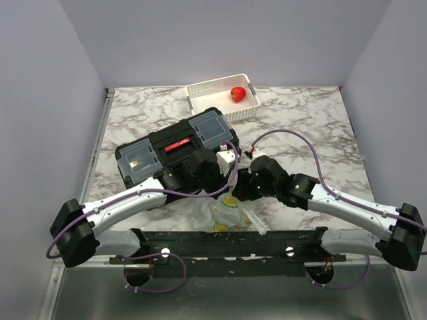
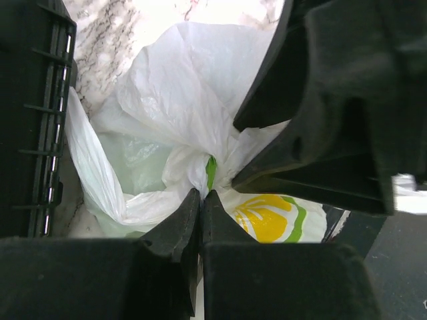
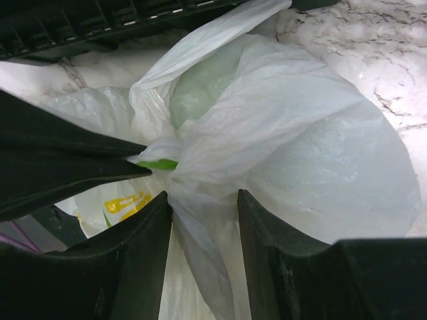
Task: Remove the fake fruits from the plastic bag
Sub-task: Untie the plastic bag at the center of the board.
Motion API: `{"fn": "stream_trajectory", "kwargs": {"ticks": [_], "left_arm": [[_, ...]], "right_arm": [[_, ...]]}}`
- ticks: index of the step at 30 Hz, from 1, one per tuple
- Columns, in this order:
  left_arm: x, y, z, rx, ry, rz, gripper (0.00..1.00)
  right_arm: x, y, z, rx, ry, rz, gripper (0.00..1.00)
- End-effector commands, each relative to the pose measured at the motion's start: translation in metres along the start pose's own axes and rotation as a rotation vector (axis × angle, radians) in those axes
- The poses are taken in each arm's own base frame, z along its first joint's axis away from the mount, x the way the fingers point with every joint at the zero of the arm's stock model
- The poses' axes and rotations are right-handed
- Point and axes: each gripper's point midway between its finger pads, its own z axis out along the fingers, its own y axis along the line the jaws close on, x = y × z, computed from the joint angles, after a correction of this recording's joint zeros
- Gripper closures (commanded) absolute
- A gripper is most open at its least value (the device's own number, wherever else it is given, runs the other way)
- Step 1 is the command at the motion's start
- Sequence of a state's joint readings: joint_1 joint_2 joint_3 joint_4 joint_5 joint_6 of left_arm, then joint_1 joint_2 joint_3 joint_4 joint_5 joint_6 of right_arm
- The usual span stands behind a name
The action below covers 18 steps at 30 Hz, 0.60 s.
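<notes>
The plastic bag [image 1: 225, 215] lies crumpled on the marble between both arms, near the front rail. It is thin and white, with a yellow and green print [image 2: 267, 217]. My left gripper [image 2: 201, 195] is shut, its tips pinching a gathered fold of the bag [image 2: 173, 100]. My right gripper [image 3: 203, 200] stands open, with a hanging fold of the bag [image 3: 300, 133] between its fingers and resting against the left one. A pale green shape [image 3: 200, 80] shows through the film. One red fake fruit [image 1: 237, 93] sits in the white basket [image 1: 200, 93].
A black toolbox [image 1: 177, 147] with clear lid compartments lies just behind the two grippers, its edge [image 2: 40, 120] close to the bag. The white basket stands at the back centre. A black rail [image 1: 227, 241] runs along the near edge.
</notes>
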State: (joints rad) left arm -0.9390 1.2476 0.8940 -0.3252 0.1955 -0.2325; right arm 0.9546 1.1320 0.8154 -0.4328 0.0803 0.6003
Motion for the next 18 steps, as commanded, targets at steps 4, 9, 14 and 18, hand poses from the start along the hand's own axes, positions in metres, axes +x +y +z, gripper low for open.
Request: {"fn": "stream_trajectory", "kwargs": {"ticks": [4,9,14,18], "left_arm": [[-0.033,0.001,-0.022,-0.051,-0.146,-0.041,1.00],[-0.023,0.013,-0.023,-0.119,-0.112,-0.053,1.00],[-0.014,0.021,-0.026,-0.163,-0.109,-0.072,1.00],[-0.006,0.039,-0.034,-0.259,-0.134,-0.089,1.00]], "right_arm": [[-0.020,-0.014,0.002,0.108,-0.113,0.130,0.63],[-0.029,-0.035,-0.012,0.195,-0.217,0.215,0.93],[-0.031,-0.050,-0.030,0.238,-0.287,0.263,0.97],[-0.028,-0.075,-0.049,0.332,-0.349,0.360,0.99]]}}
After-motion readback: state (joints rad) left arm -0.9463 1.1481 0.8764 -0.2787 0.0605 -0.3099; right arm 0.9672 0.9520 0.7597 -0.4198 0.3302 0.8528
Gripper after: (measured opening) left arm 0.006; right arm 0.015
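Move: The knot of the plastic bag is already pinched in the left fingers. The bag's loose strand lies between the open right fingers, right at their hand point, with the knot about 3 cm to the left and 1 cm ahead. The bag's yellow print is some 3 cm back, 2 cm right and 5 cm below the left hand; the black toolbox's middle is roughly 14 cm left, 12 cm ahead and 5 cm below it. Close the right fingers on the loose strand while easing the right hand about 2 cm forward, then draw it up and to the right, away from the knot, by 3 to 4 cm, swinging it some 20 degrees clockwise. Keep the left fingers shut on the knot and raise them about 3 cm, drifting slightly forward. ##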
